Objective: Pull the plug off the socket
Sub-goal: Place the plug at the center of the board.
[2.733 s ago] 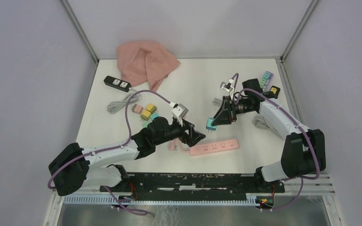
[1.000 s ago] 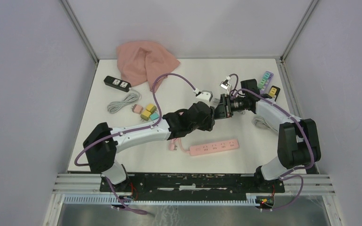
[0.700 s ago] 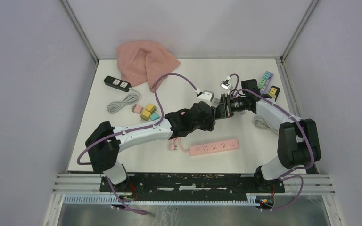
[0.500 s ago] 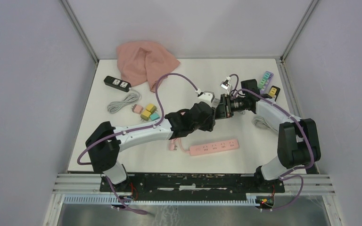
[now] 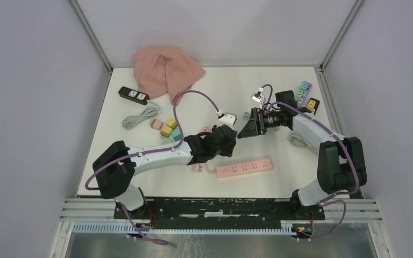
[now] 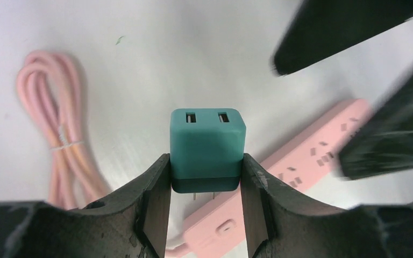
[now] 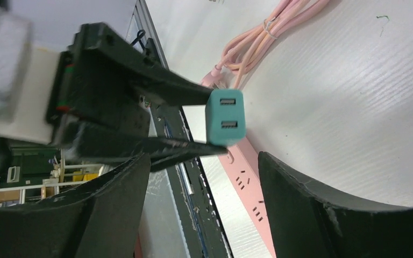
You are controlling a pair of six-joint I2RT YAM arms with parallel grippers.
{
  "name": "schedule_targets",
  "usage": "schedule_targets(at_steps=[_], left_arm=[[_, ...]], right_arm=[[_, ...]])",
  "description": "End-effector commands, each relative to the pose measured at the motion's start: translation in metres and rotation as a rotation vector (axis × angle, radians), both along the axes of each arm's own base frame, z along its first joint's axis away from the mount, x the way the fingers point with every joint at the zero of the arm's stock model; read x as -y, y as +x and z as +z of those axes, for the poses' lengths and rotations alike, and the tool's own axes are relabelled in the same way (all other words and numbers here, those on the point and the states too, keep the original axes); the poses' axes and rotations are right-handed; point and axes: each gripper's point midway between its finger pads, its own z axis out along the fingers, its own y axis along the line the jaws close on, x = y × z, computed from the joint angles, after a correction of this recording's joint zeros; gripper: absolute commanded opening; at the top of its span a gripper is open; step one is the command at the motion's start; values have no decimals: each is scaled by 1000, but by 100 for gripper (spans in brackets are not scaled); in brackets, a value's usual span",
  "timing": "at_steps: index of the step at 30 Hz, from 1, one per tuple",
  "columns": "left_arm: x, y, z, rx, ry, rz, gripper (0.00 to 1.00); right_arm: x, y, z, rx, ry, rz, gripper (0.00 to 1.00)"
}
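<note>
A teal plug (image 6: pixel 207 150) with two USB ports is pinched at its base between my left gripper's (image 6: pixel 206 162) fingers, prongs pointing out sideways from the fingers. It hangs in the air above the pink socket strip (image 5: pixel 246 167), free of it. In the right wrist view the same plug (image 7: pixel 225 117) sits at the tip of the left gripper's fingers (image 7: pixel 156 80), just ahead of my right gripper (image 7: pixel 203 161). The right gripper's jaws stand wide apart with nothing between them. From above, my left gripper (image 5: pixel 230 137) and right gripper (image 5: pixel 244 129) nearly face each other, and the plug is hidden there.
The strip's coiled pink cable (image 6: pixel 59 145) lies left of it. A pink cloth (image 5: pixel 165 70), a black power strip (image 5: pixel 134 95), a grey cable (image 5: pixel 141 116) and small coloured plugs (image 5: pixel 169 128) occupy the back left. More adapters (image 5: pixel 303 91) and a grey cable (image 5: pixel 298 141) sit at the right edge.
My right gripper has opened and let go of the teal plug. The left arm has drawn back toward the near left, carrying the plug away from the right gripper.
</note>
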Motion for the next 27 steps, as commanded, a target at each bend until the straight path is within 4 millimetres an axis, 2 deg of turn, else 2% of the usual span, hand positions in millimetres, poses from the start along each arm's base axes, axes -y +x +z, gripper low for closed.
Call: schedule_targets(at_steps=[1, 14, 20, 27], left_arm=[[-28, 16, 21, 112, -40, 84, 3], [-139, 43, -7, 132, -36, 395, 3], [-180, 56, -14, 104, -110, 508, 3], [-211, 63, -23, 84, -125, 611, 3]], right_arm=[[-3, -6, 24, 102, 49, 52, 80], [-2, -7, 23, 107, 44, 62, 81], [-2, -7, 23, 107, 45, 64, 81], [-2, -8, 22, 103, 45, 67, 81]])
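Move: The left hand, already holding the pulled teal plug, has the loose teal plug of the pile about 26 cm to its left, 8 cm ahead and 10 cm below. The green plug lies some 3 cm left of that one and 3 cm nearer the base. The pink cord is about 14 cm left of the hand and 4 cm ahead. From the right hand the loose teal plug is roughly 29 cm left, 7 cm ahead and 13 cm down. Still pinching the teal plug between its fingertips, the left hand sweeps about 21 cm to the left, away from the right gripper and across above the pink cord towards the pile of loose plugs. It edges some 5 cm forward, sinks a little on the way, and turns about 30 degrees counter-clockwise, slowing near the end. ##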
